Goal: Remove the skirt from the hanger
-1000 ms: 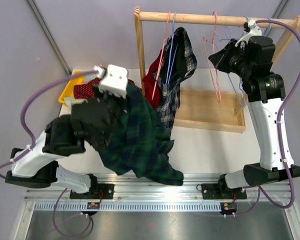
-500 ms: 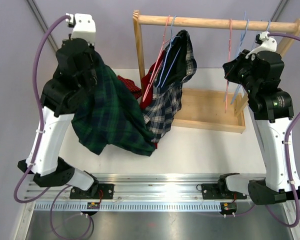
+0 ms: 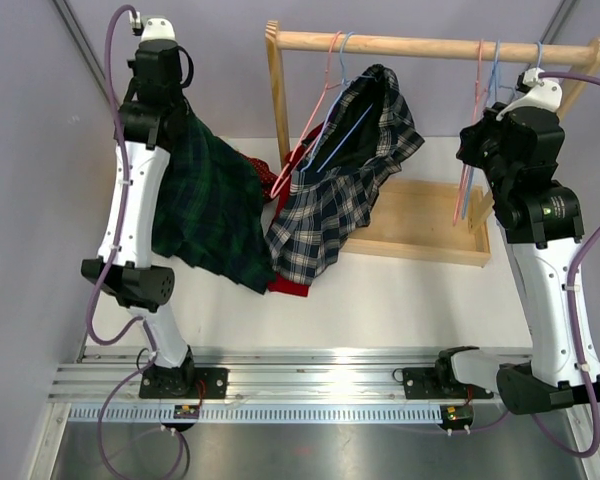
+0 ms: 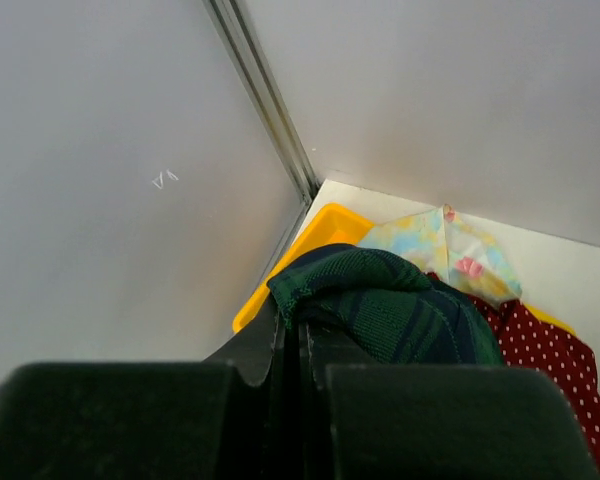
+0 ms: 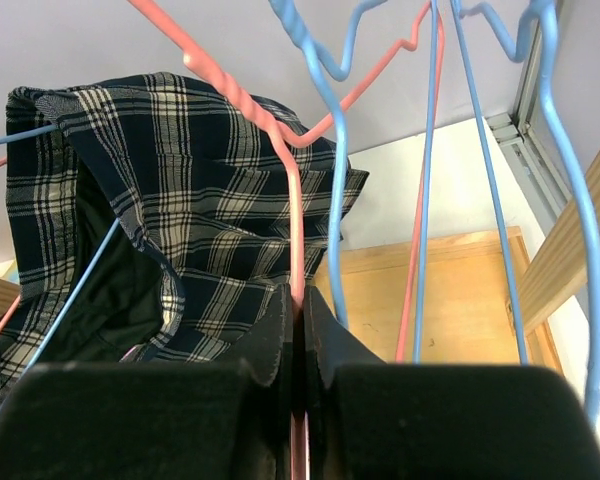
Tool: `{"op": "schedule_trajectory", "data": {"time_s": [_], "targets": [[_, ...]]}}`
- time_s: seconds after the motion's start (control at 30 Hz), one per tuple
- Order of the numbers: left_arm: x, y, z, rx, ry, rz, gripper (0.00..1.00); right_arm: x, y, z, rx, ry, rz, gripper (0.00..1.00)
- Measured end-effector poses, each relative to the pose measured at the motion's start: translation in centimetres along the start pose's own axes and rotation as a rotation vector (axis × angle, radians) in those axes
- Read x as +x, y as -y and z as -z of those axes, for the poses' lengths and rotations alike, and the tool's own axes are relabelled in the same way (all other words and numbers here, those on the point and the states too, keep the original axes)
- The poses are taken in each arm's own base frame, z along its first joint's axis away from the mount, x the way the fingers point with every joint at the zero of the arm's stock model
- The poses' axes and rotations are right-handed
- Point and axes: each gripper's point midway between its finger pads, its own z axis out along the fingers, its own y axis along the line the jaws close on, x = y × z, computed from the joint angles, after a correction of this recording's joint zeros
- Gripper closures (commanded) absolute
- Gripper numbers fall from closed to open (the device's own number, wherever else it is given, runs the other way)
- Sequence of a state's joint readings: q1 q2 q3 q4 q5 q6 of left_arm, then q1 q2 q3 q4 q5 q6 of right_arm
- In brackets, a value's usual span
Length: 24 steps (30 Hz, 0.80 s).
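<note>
The dark green plaid skirt [image 3: 208, 212] hangs from my left gripper [image 3: 168, 112], which is raised high at the far left and shut on a fold of it [image 4: 400, 310]. In the left wrist view the jaws [image 4: 302, 340] are pressed together on the skirt's edge. The skirt is off its pink wire hanger [image 3: 477, 105], which hangs bare near the right end of the wooden rail [image 3: 420, 42]. My right gripper [image 3: 477, 152] is shut on that pink hanger [image 5: 293, 215]; its wire runs between the closed jaws [image 5: 300, 305].
A navy-and-white plaid garment [image 3: 345, 180] hangs on a blue hanger mid-rail, with red cloth [image 3: 290, 286] below it. Blue hangers [image 5: 335, 200] hang beside the pink one. A yellow bin [image 4: 320, 235] with pastel [image 4: 440, 245] and red dotted cloth [image 4: 560, 370] sits far left. The rack's base [image 3: 420, 225] is wooden.
My left arm swung slightly down and back to the far left, carrying the green skirt along. The right gripper slid the pink hanger rightward along the rail. The navy plaid garment swung.
</note>
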<state>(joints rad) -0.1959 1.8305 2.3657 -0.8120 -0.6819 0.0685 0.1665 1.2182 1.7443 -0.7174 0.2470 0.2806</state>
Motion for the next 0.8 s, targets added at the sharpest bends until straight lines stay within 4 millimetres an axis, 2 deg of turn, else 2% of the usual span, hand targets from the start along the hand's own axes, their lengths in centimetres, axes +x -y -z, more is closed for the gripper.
{"op": "schedule_trajectory", "data": {"time_s": [0.03,0.07,0.1,0.13,0.2,0.23,0.27,0.3,0.4,0.47,0.5,0.53,0.57,0.67,0.8], "targets": [[0.1,0.0,-0.6,-0.001,-0.003,0.009,0.99,0.0,0.0,0.0,0.000,0.000,0.000,0.90],[0.4,0.0,-1.4,-0.013,-0.011,0.013,0.98,0.0,0.0,0.0,-0.001,0.000,0.001,0.76],[0.5,0.0,-2.0,-0.021,-0.011,0.015,0.97,-0.1,0.0,0.1,-0.001,0.002,-0.002,0.71],[0.7,0.1,-2.6,-0.027,-0.013,0.016,0.96,0.1,0.1,0.2,0.000,-0.004,0.004,0.59],[1.0,1.0,-3.7,-0.028,-0.012,0.010,0.97,0.7,0.4,0.6,0.008,-0.027,0.009,0.43],[1.1,1.7,-4.0,-0.027,-0.011,-0.001,0.96,0.8,0.5,0.8,0.010,-0.034,0.015,0.33],[1.2,2.4,-4.2,-0.023,-0.008,-0.009,0.95,0.9,0.6,1.1,0.011,-0.035,0.015,0.09],[1.2,3.0,-4.3,-0.015,-0.006,-0.016,0.94,0.8,0.6,1.4,0.010,-0.034,0.010,0.03],[1.4,4.8,-4.3,0.013,-0.001,-0.043,0.81,0.2,0.8,2.8,0.002,-0.015,0.016,0.01],[1.4,5.5,-4.5,0.023,0.008,-0.048,0.41,-0.4,0.8,3.9,-0.011,0.005,0.009,0.00],[1.5,5.8,-4.7,0.024,0.009,-0.051,0.25,-0.7,0.6,4.4,-0.022,0.013,0.005,0.01],[1.8,6.0,-5.0,0.023,0.005,-0.048,0.11,-1.1,0.4,5.0,-0.040,0.025,-0.001,0.01],[2.4,6.3,-5.5,0.019,-0.006,-0.045,0.01,-1.6,0.1,5.6,-0.059,0.039,-0.006,0.01],[5.1,7.5,-7.8,0.016,-0.061,-0.041,0.01,-2.8,-1.3,7.6,-0.157,0.069,-0.014,0.00],[11.8,9.6,-11.1,0.039,-0.220,-0.059,0.01,-4.0,-3.7,9.7,-0.304,0.090,-0.014,0.01]]}}
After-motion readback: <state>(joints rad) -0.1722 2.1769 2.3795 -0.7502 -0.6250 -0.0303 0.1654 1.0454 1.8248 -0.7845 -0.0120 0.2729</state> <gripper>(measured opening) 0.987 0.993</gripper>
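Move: The left hand, holding the green plaid skirt, has the yellow bin about 9 cm ahead, 3 cm to its right and some 42 cm below; the red dotted skirt on the bin's right part lies roughly 11 cm ahead and 12 cm right of the hand. The right hand has the pink hanger in its fingers. The checked skirt hangs some 22 cm to its left and 3 cm ahead, the rack's wooden tray about 5 cm ahead, 3 cm left and 43 cm below. Forward and gently down over the yellow bin, swaying slightly right, the left hand carries the green skirt, opens wide after about 6 cm, then plunges with open fingers, ending some 16 cm lower and tipped 13 degrees further down. The right hand first opens off the pink hanger, then backs away about 8 cm while rising, drifting left and turning 15 degrees counter-clockwise. ##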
